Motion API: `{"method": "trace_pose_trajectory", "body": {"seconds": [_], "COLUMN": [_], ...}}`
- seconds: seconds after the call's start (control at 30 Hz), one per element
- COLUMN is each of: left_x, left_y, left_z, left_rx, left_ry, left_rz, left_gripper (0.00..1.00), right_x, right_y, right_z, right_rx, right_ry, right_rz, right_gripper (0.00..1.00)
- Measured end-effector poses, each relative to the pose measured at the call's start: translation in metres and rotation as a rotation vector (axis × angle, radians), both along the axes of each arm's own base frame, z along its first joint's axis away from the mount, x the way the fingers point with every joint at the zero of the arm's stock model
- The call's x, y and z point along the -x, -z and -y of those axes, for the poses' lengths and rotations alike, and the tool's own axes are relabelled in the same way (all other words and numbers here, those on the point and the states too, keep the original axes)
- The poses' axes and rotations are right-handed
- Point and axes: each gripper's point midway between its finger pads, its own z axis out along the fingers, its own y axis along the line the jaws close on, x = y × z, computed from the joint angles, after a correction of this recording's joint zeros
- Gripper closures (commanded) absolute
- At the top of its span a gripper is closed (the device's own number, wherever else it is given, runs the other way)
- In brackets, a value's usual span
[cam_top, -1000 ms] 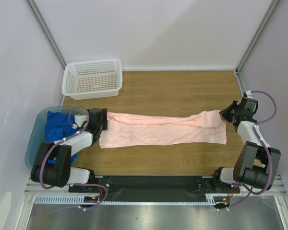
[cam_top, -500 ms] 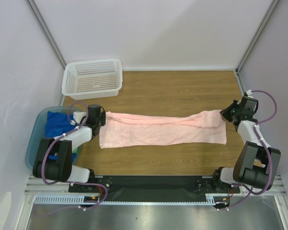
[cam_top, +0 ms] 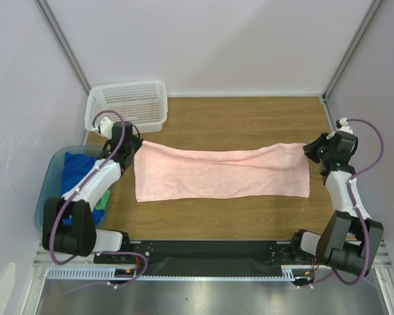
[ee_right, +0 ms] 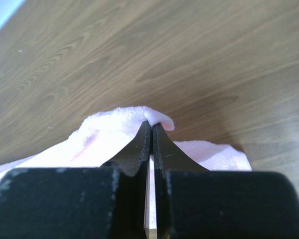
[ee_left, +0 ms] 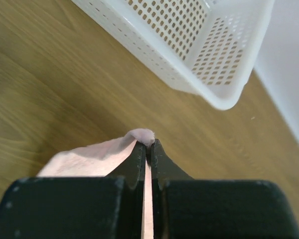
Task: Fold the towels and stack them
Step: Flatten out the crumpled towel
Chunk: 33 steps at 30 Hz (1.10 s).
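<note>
A pale pink towel (cam_top: 220, 174) is stretched left to right across the wooden table. My left gripper (cam_top: 132, 142) is shut on its far left corner (ee_left: 142, 135), next to the white basket. My right gripper (cam_top: 310, 149) is shut on its far right corner (ee_right: 157, 118). The far edge hangs taut between the two grippers, and the near edge rests on the table. A blue towel (cam_top: 75, 169) and a sliver of green towel (cam_top: 101, 202) lie bunched in the teal tub at the left.
A white perforated basket (cam_top: 126, 107) (ee_left: 199, 55) stands at the back left, close to my left gripper. The translucent teal tub (cam_top: 47, 197) sits beside the table's left edge. Grey walls enclose the table on three sides.
My left gripper closed on the towel's left corner and pulled it back toward the basket. The right gripper rose slightly. The pink towel's far edge went from slack to lifted and taut.
</note>
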Motion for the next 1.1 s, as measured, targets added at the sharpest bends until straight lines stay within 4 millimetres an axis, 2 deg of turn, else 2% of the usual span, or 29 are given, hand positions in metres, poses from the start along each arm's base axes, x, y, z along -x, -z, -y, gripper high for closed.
{"method": "trace_pose_trajectory", "body": {"seconds": [0.1,0.17,0.33,0.4,0.43,0.53,0.63,0.7,0.8,0.97,1.1], "left_x": [0.018,0.036,0.064,0.071,0.073,0.075,0.075,0.076,0.078,0.082,0.08], "left_y": [0.006,0.017,0.056,0.065,0.068,0.072,0.072,0.073,0.077,0.083,0.081], "left_z": [-0.005,-0.008,-0.009,-0.01,-0.01,-0.01,-0.011,-0.011,-0.011,-0.012,-0.011], "left_rx": [-0.077,-0.107,-0.131,-0.135,-0.139,-0.147,-0.156,-0.161,-0.163,-0.163,-0.166], "left_ry": [0.05,0.073,0.11,0.119,0.123,0.13,0.136,0.14,0.141,0.144,0.15], "left_rz": [-0.016,-0.034,-0.128,-0.157,-0.168,-0.184,-0.186,-0.189,-0.197,-0.207,-0.194], "left_gripper": [1.0,1.0,1.0,1.0,0.99,1.0,1.0,1.0,1.0,1.0,1.0], "right_x": [0.001,0.002,0.022,0.036,0.043,0.063,0.081,0.085,0.079,0.057,0.031], "right_y": [-0.007,-0.005,0.019,0.03,0.036,0.048,0.054,0.051,0.038,0.012,-0.004], "right_z": [-0.005,-0.009,-0.011,-0.011,-0.012,-0.018,-0.023,-0.025,-0.025,-0.015,0.0], "right_rx": [0.011,0.002,-0.027,-0.044,-0.056,-0.111,-0.198,-0.251,-0.291,-0.322,-0.336], "right_ry": [-0.023,-0.037,-0.011,0.015,0.021,0.029,0.04,0.058,0.092,0.181,0.247], "right_rz": [0.032,0.024,-0.11,-0.192,-0.23,-0.33,-0.41,-0.426,-0.388,-0.256,-0.156], "right_gripper": [1.0,1.0,0.99,0.85,0.53,0.15,0.01,0.0,0.0,0.0,0.01]}}
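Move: The left hand holds the towel's far left corner; its table spot is about 8 cm back, 1 cm left and 10 cm down. The white basket's middle is some 14 cm ahead and 6 cm left, 8 cm lower; the towel's near left corner is about 20 cm back, 2 cm left. The right hand holds the far right corner; its table spot is roughly 3 cm back, 1 cm left and 10 cm below. The near right corner lies 14 cm back, 3 cm right of that hand. Back and down, each by some 8 cm, the left hand lays its end of the pink towel towards the table, away from the basket, fingers staying shut on it. The right hand draws back and down too, opens wide and lets go of its corner, then turns forward and up clear of the towel, rolling about 20 degrees. ##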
